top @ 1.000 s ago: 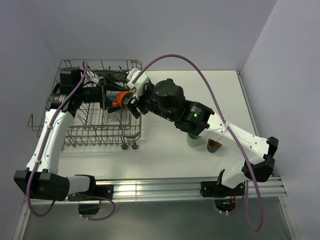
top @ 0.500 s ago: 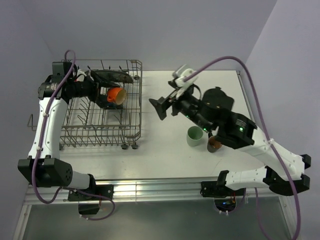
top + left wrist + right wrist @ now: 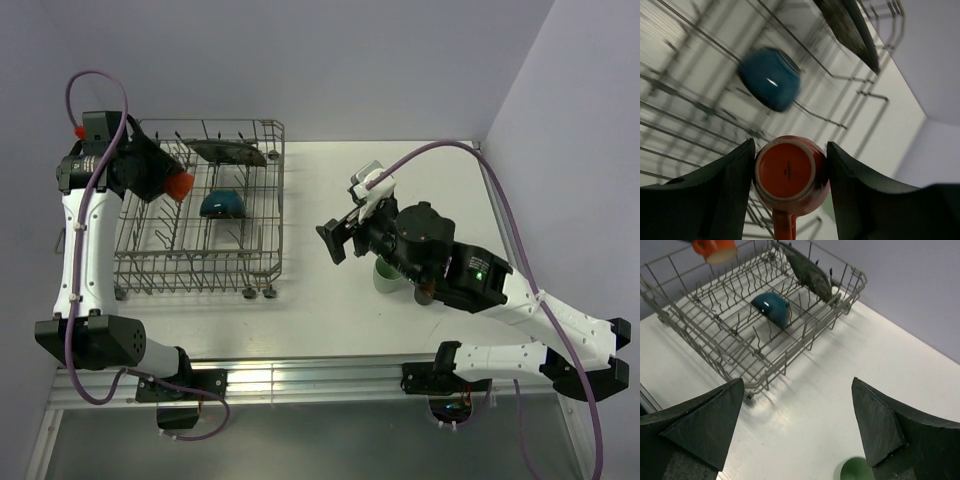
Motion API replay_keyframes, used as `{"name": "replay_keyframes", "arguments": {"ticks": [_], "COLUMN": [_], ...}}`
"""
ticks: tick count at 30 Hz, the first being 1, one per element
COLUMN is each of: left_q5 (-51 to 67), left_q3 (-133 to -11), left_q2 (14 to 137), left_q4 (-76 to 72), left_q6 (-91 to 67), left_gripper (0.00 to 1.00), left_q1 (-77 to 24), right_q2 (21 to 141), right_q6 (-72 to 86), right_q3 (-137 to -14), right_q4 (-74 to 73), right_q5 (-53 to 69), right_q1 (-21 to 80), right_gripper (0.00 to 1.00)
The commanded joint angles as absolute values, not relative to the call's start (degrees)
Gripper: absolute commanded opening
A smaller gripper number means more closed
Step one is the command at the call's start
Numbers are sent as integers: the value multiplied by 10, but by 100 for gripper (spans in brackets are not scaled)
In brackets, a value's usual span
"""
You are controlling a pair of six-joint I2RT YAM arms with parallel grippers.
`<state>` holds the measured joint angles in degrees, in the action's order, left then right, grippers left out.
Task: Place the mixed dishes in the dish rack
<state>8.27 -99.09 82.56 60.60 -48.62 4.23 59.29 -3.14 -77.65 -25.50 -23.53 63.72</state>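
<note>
The grey wire dish rack (image 3: 190, 262) stands at the left of the table. A blue bowl (image 3: 222, 204) lies upside down in it, and the dark round plate (image 3: 228, 152) leans at its far end. My left gripper (image 3: 170, 184) hangs above the rack's left side, shut on the small orange-red cup (image 3: 183, 186). In the left wrist view that cup (image 3: 790, 172) sits base-up between the fingers. My right gripper (image 3: 335, 241) is open and empty over the table to the right of the rack. The pale green mug (image 3: 384, 276) stands partly under the right arm. That arm hides the brown cup.
In the right wrist view the rack (image 3: 805, 336) fills the upper left, with the bowl (image 3: 772, 307) and the plate (image 3: 807, 270) in it and the held cup (image 3: 715, 249) above it. The green mug (image 3: 856, 469) shows at the bottom edge. Purple walls close the far and right sides.
My right gripper let go of the orange-red cup at the rack, opened and pulled back to the right. My left gripper carried the cup leftward across the rack, uncovering the blue bowl.
</note>
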Motion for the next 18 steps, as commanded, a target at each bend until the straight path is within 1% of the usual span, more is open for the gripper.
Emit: {"name": "replay_keyframes", "arguments": {"ticks": [1, 2, 4, 5, 6, 8, 9, 13, 18], "left_q5": [-95, -150, -187, -199, -220, -230, -230, -249, -263], "left_q3": [-992, -977, -968, -941, -920, -858, -848, -830, -822], "left_q2": [805, 802, 802, 798, 792, 776, 777, 824, 855], "left_q4": [549, 530, 517, 502, 459, 408, 379, 353, 301], "left_q6": [-405, -400, -388, -382, -374, -367, -369, -365, -358], "left_gripper": [0, 0, 0, 0, 0, 0, 0, 0, 0], "left_q1": [52, 54, 55, 55, 56, 62, 66, 69, 74], "right_q2": [553, 538, 525, 511, 504, 482, 476, 447, 424], "right_q6": [-8, -4, -1, -1, -1, -1, -1, -1, -1], "right_q3": [-751, -738, -726, -716, -710, -694, -688, -668, -655], "right_q4": [-242, -241, -240, -241, -242, -244, -246, -262, -273], "right_q5": [-241, -239, -233, -229, -226, -214, -213, -217, -215], "right_q1": [628, 623, 606, 599, 593, 579, 576, 561, 535], "right_gripper": [95, 95, 95, 95, 95, 95, 95, 95, 95]}}
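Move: My left hand holds the orange mug above the rack; the free left-side tines it is headed for lie about 15 cm to its left, 7 cm ahead and 20 cm below. The blue bowl sits 9 cm ahead, 4 cm right and 22 cm down, the dark plate 17 cm beyond the bowl. From my right hand the green cup is 9 cm ahead, 15 cm right, 36 cm below; the brown mug stands 9 cm right of that cup and 4 cm nearer. I sweep my left hand about 12 cm left with the mug still gripped, away from the bowl, level at first and then sinking some 8 cm towards the left-side tines, with a little forward at the end, while the wrist rolls its left side up and turns counter-clockwise, some 35 degrees in all. My open right hand drifts about 8 cm right towards the green cup, dipping slightly at the start. ##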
